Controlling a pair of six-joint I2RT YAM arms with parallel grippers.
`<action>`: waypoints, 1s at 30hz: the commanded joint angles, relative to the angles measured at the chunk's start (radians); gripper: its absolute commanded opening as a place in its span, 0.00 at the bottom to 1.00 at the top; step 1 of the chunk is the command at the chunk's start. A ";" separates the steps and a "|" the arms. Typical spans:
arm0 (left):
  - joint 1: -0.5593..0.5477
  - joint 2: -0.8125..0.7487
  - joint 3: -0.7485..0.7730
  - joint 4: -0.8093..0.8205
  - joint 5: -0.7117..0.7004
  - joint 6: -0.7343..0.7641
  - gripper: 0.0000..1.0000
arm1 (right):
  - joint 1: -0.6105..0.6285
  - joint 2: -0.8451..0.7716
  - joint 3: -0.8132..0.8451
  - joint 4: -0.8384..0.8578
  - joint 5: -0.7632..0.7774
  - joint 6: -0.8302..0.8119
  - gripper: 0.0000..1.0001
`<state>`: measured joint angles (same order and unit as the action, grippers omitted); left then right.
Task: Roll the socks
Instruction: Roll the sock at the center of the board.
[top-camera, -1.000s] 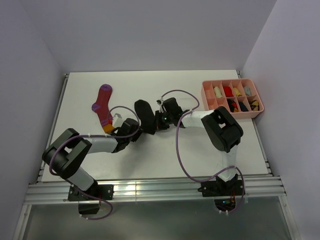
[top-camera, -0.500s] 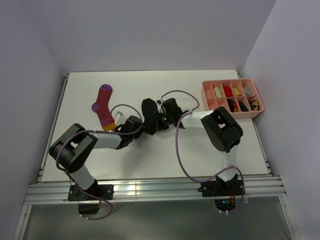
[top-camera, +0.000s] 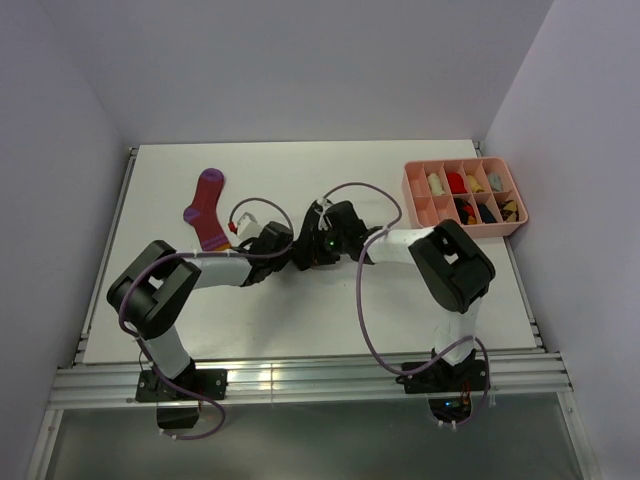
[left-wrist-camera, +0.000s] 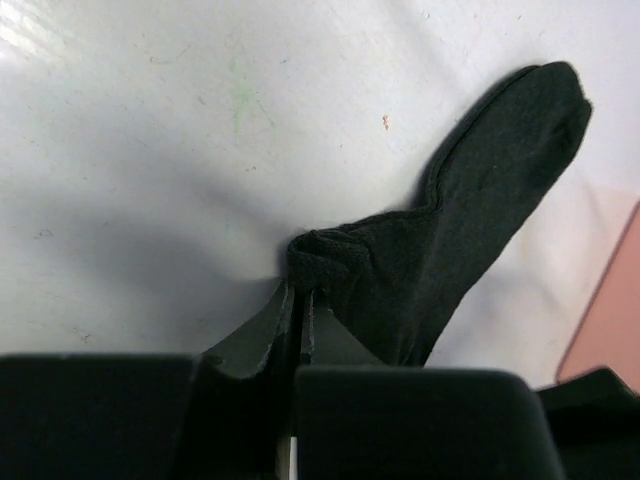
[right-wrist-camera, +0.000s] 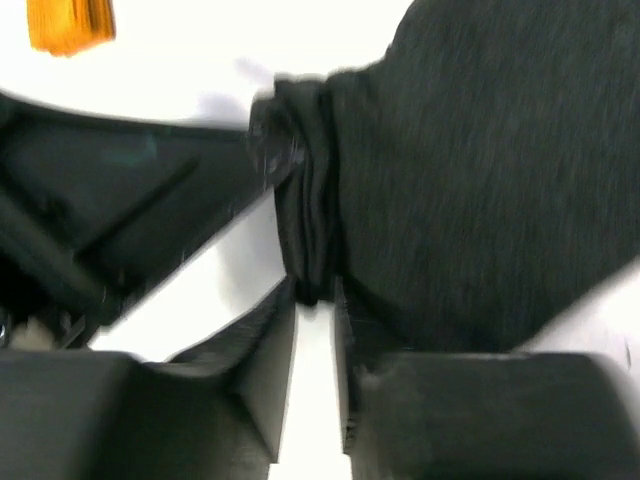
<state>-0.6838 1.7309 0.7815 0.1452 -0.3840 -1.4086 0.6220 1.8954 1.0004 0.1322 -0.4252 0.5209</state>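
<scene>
A black sock (left-wrist-camera: 470, 220) lies on the white table, its near end bunched into a fold (right-wrist-camera: 305, 220). My left gripper (left-wrist-camera: 298, 295) is shut on that bunched end. From the other side, my right gripper (right-wrist-camera: 315, 300) stands slightly open, and the fold's edge sits just at its fingertips. In the top view both grippers meet mid-table, left (top-camera: 287, 249) and right (top-camera: 316, 242), and they hide most of the black sock (top-camera: 303, 236). A magenta sock (top-camera: 207, 210) with purple stripes and an orange cuff (right-wrist-camera: 70, 25) lies flat to the left. A cream sock shows in the tray.
A pink compartment tray (top-camera: 413, 183) with several rolled socks stands at the back right; its corner (left-wrist-camera: 610, 300) shows in the left wrist view. The left gripper's body (right-wrist-camera: 120, 200) fills the left of the right wrist view. White walls surround the table.
The left gripper moved right and closed on the black sock's bunched end. The right gripper's jaws parted a little. The sock now looks shorter and more gathered between the grippers.
</scene>
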 joint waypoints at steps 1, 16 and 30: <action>0.000 0.035 0.030 -0.254 -0.056 0.109 0.00 | 0.030 -0.111 -0.052 -0.014 0.066 -0.080 0.31; -0.003 0.030 0.130 -0.360 -0.029 0.201 0.00 | 0.146 -0.271 -0.356 0.524 0.276 -0.393 0.42; 0.000 0.038 0.160 -0.398 0.017 0.220 0.00 | 0.280 -0.226 -0.485 0.837 0.469 -0.510 0.54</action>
<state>-0.6842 1.7344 0.9298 -0.1532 -0.3931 -1.2182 0.8680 1.6596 0.5091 0.8543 -0.0505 0.0593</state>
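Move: My left fingers are already shut on the far-left corner of the black sock's folded near end, whose middle lies about 3 cm to their right and 2 cm back. From my right hand, just starting to open at the near corner, that fold is some 2 cm ahead and 2 cm left; the sock's body lies about 9 cm ahead and 1 cm right. The red sock is some 14 cm ahead and 19 cm left of my left hand, all at roughly table height. I open my right fingers wider, let go of the fold's near corner and back off, first up and slightly right, then farther back with a brief dip and up again: about 4 cm back and 3.5 cm higher overall. The wrist swings some 45 degrees, bringing the fingers flatter and more forward. My left hand keeps its pinch, rolling its left side up a little and easing about 1 cm left and back. ##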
